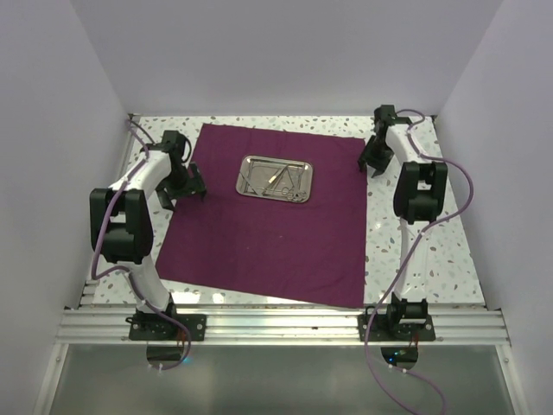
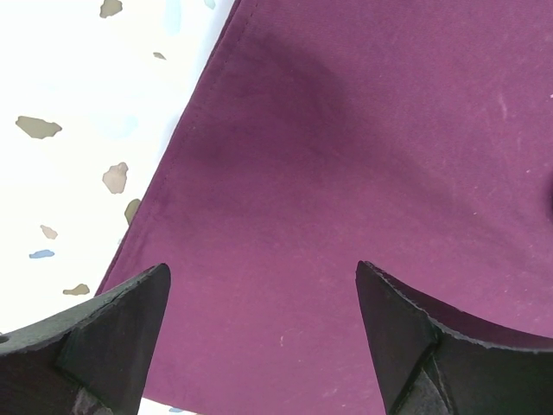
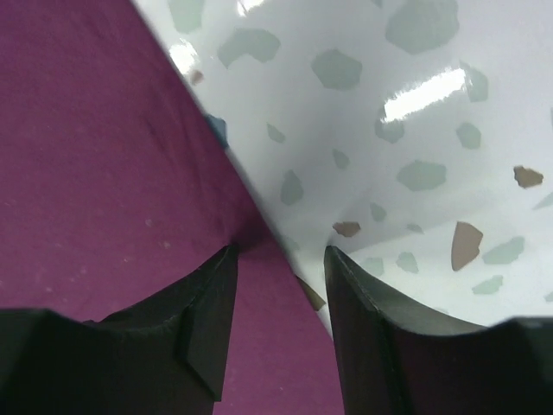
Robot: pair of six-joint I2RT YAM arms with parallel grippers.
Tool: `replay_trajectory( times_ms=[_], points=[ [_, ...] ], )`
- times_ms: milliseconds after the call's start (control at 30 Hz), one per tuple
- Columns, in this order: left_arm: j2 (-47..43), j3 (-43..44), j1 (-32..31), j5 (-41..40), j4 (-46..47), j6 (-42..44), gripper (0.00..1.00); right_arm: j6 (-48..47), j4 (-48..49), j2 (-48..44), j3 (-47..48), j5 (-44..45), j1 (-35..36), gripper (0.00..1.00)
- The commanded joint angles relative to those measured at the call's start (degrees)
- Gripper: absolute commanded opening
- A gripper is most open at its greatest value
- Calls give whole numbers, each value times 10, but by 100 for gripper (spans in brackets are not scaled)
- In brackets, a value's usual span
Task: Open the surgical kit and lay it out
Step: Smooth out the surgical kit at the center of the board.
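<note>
The surgical kit lies unwrapped: its plum cloth (image 1: pixel 268 242) is spread flat, and a small steel tray (image 1: pixel 276 159) stands on its far half with thin silver instruments (image 1: pixel 275 180) inside. My left gripper (image 1: pixel 184 198) hovers open over the cloth's left edge. In the left wrist view, bare cloth (image 2: pixel 363 156) fills the space between its wide-apart fingers (image 2: pixel 263 277). My right gripper (image 1: pixel 371 168) is low at the cloth's right edge, near the far corner. Its jaws (image 3: pixel 278 252) stand narrowly apart, straddling the hem (image 3: pixel 251 233), one finger over cloth and one over table.
The speckled white tabletop (image 1: pixel 415 251) shows around the cloth on all sides. White walls enclose the table left, right and behind. An aluminium rail (image 1: pixel 276 324) with both arm bases runs along the near edge.
</note>
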Motion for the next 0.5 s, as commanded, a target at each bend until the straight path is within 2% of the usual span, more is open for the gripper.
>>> replay_trajectory(
  times_ms=[0,133,167,267,467],
  points=[
    [9,22,5,-1,-11,21,91,13,29,36,52,-14,6,47],
    [14,40,7,-12,-28,27,91,24,32,73,92,-19,12,30],
    [15,47,8,-13,-33,28,91,27,33,78,97,-21,13,17],
    [20,60,11,-14,-43,32,91,41,39,106,127,-30,18,3],
    [30,81,15,-12,-59,38,90,88,66,162,210,-45,38,0]
  ],
)
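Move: The right hand, its fingers half open, is right at the purple cloth's right edge; the stretch it will grip is about 2 cm ahead and 1 cm below, running between the fingertips. The cloth's far right corner lies some 10 cm straight ahead, and the metal tray about 29 cm to the left and 5 cm back. From the left hand, that gripping spot is about 57 cm to the right, 15 cm farther out and roughly 4 cm lower. The right hand sets off forward low along the cloth's right edge towards the far corner, about 6 cm at steady height, and veers some 2 cm left as it goes. Its fingers close fully on the way and pinch the edge of the cloth between their tips, dragging it outward, while the wrist tips its fingers a little further forward. ##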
